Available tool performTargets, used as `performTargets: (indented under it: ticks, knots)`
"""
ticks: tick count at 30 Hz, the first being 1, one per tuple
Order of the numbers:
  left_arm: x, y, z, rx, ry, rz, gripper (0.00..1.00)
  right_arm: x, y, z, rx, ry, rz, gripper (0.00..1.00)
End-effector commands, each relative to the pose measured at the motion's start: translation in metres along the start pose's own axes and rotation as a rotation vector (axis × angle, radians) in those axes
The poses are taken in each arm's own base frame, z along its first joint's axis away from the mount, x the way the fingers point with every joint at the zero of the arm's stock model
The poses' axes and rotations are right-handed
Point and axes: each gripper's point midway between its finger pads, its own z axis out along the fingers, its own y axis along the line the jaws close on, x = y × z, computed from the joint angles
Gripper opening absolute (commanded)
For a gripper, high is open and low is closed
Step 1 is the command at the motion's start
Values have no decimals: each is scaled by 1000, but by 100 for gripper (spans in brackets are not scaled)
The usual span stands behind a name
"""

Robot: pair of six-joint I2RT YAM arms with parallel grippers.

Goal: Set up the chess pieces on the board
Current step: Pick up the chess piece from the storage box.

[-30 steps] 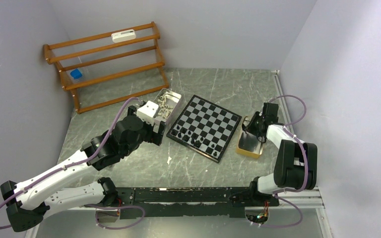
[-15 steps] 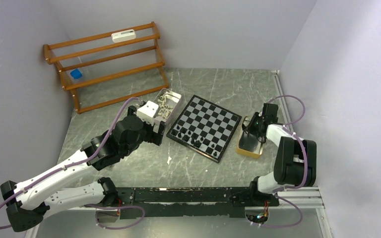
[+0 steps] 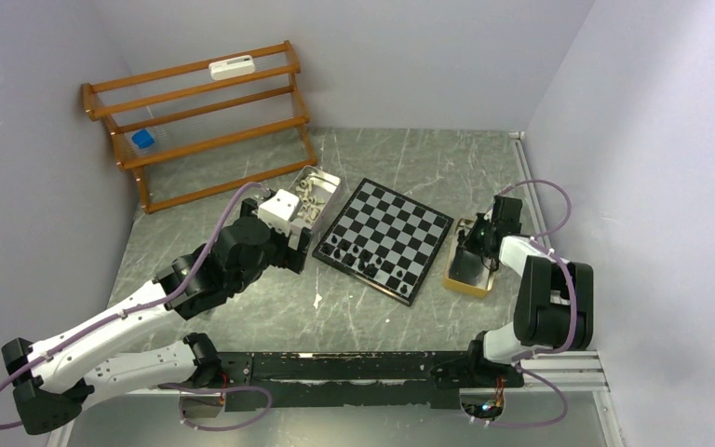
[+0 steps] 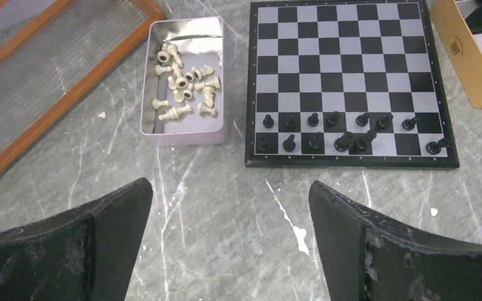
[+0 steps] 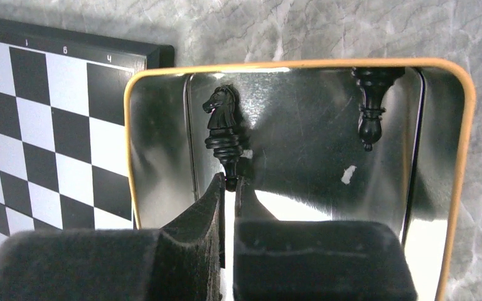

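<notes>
The board (image 4: 345, 63) lies mid-table, and several black chess pieces (image 4: 332, 128) stand in the two rows along its near edge. Cream-white pieces (image 4: 185, 88) lie heaped in a silver tin (image 4: 185, 135) left of it. My left gripper (image 4: 229, 188) hovers open over bare table, short of the tin and the board, with nothing between its fingers. My right gripper (image 5: 229, 182) reaches into the yellow-rimmed tin (image 5: 289, 63) right of the board. It is shut on the base end of a black knight (image 5: 223, 128). A second black piece (image 5: 370, 106) shows at the tin's far right.
A wooden slatted rack (image 3: 205, 121) stands at the back left, holding a white item (image 3: 232, 66) and a blue one (image 3: 142, 140). Walls close in on the left, back and right. The yellow tin (image 3: 468, 284) touches the board's right edge.
My right gripper's jaws have closed onto the knight inside the yellow tin. The left arm has stayed where it was, still open.
</notes>
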Motion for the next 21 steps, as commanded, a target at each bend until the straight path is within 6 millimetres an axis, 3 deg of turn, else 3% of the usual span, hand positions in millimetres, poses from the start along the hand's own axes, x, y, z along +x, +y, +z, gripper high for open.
performTargets:
  ticks: [1, 8, 12, 16, 21]
  knots:
    - [5, 1, 2, -12, 11, 13, 100, -3, -2, -12, -1, -28, -21, 0]
    - [7, -5, 6, 12, 19, 18, 100, -3, -3, -37, 43, -14, 8, 0]
    - [10, -20, 8, 68, 38, -53, 100, -25, 10, -73, 36, -54, -10, 0]
    - [-2, -60, 5, 237, 71, -190, 100, -32, 46, -108, -108, -109, -41, 0]
    - [-34, -87, 3, 341, 84, -319, 100, -32, 94, -145, -356, -179, -138, 0]
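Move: The knight is already pinched by its narrow foot end in the right fingers, low inside the storage box, with its head pointing ahead. From that hand the chessboard's middle lies about 18 cm left and level ahead, with the corner rook some 10 cm back and 14 cm left. The other black piece sits in the box about 3 cm ahead and 5 cm right. From the left hand the knight is some 10 cm ahead, 38 cm right and 23 cm below. The right hand, still shut on the knight's foot end, lifts it up out of the storage box, slowly at first and then fast, about 14 cm in all, easing back some 2 cm, then swinging slightly left late on while its fingers tip up by about 15 degrees. The left hand, wide open and empty, starts late and moves some 5 cm right towards the right hand and the board's near side, sinking and drawing back a little as its fingers tip further down. ##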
